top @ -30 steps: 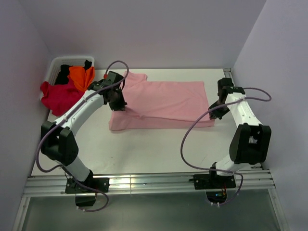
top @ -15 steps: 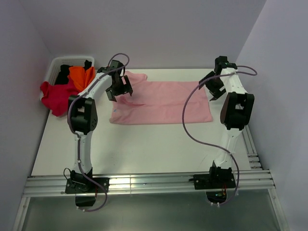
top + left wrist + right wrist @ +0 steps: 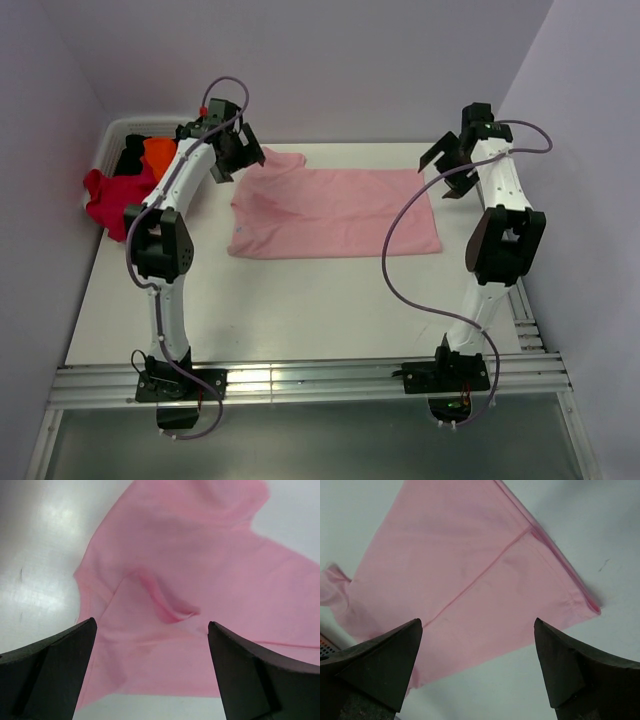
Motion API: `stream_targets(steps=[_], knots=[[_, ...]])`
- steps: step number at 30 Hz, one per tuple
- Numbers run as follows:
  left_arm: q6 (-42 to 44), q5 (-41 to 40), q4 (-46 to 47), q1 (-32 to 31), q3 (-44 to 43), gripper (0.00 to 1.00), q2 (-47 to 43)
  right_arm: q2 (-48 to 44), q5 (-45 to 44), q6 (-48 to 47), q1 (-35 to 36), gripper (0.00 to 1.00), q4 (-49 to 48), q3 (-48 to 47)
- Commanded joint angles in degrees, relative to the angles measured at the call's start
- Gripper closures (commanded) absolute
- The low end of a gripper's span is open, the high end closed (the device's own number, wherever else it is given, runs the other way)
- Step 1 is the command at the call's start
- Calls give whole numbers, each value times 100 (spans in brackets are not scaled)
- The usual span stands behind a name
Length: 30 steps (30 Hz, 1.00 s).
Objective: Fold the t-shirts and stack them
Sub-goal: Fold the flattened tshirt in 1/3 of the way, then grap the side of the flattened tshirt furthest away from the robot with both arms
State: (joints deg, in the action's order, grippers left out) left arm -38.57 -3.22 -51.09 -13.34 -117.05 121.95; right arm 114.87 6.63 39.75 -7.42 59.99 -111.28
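Note:
The light pink t-shirt (image 3: 335, 212) lies folded lengthwise on the white table, one sleeve sticking out at its far left. It also shows in the left wrist view (image 3: 200, 605) and the right wrist view (image 3: 470, 575). My left gripper (image 3: 238, 150) is open and empty, raised above the shirt's far left end. My right gripper (image 3: 448, 168) is open and empty, raised above the shirt's far right corner. The crimson (image 3: 112, 198), orange (image 3: 158, 154) and black (image 3: 131, 152) t-shirts lie bunched at the far left.
A white basket (image 3: 118, 130) at the far left corner holds the bunched shirts, the crimson one spilling over its side. The table (image 3: 300, 310) has walls on three sides and a metal rail (image 3: 300, 380) along the near edge.
Both grippers have let go of the pink shirt and risen towards the back wall. The shirt now lies flat on the table.

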Motion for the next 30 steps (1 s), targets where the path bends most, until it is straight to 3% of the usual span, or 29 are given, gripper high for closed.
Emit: stream_targets(steps=[1,8,15,19,30], knots=[[235,565,521,244,-791,1,634,-307,128,-134,30,0,-75,387],[52,2043,1583,982,-1732,1,1901,-1264,101,-239,39,0,-259,1740],[-405,3028,2892,1150,-2330,1,3176,-2520,-100,-318,56,0,-391,3286],[-853,3301,3780,1141,-2366,1,3598,-2926,-338,-318,56,0,-321,3657],[-1004,3539,3984,781,-2234,3,3898,-2576,-426,-72,56,0,-706,3545]])
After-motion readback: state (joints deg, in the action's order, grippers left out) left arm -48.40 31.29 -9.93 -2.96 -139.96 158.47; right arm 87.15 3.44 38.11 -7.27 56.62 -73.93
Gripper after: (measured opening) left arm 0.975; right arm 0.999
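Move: The tip of the pink t-shirt's far left sleeve lies about 18 cm ahead of my left hand, 4 cm to its right and 11 cm below. The open pocket of the fold is almost straight under that hand, some 3 cm to its right. The basket's middle is roughly 28 cm to its left and 9 cm farther out. From my right hand the folded near right corner is about 10 cm back, 1 cm right and 12 cm down; the far right corner is 18 cm ahead, 1 cm left. With both grippers still wide open and empty, I arc my left hand forward about 17 cm and down some 8 cm to the far left sleeve, swinging left on the way and then sweeping back right low beside the sleeve, while my wrist rolls right side up and the fingers lift towards level. My right hand draws back about 15 cm and sinks slightly, over the shirt's right edge to just behind the folded near right corner. ##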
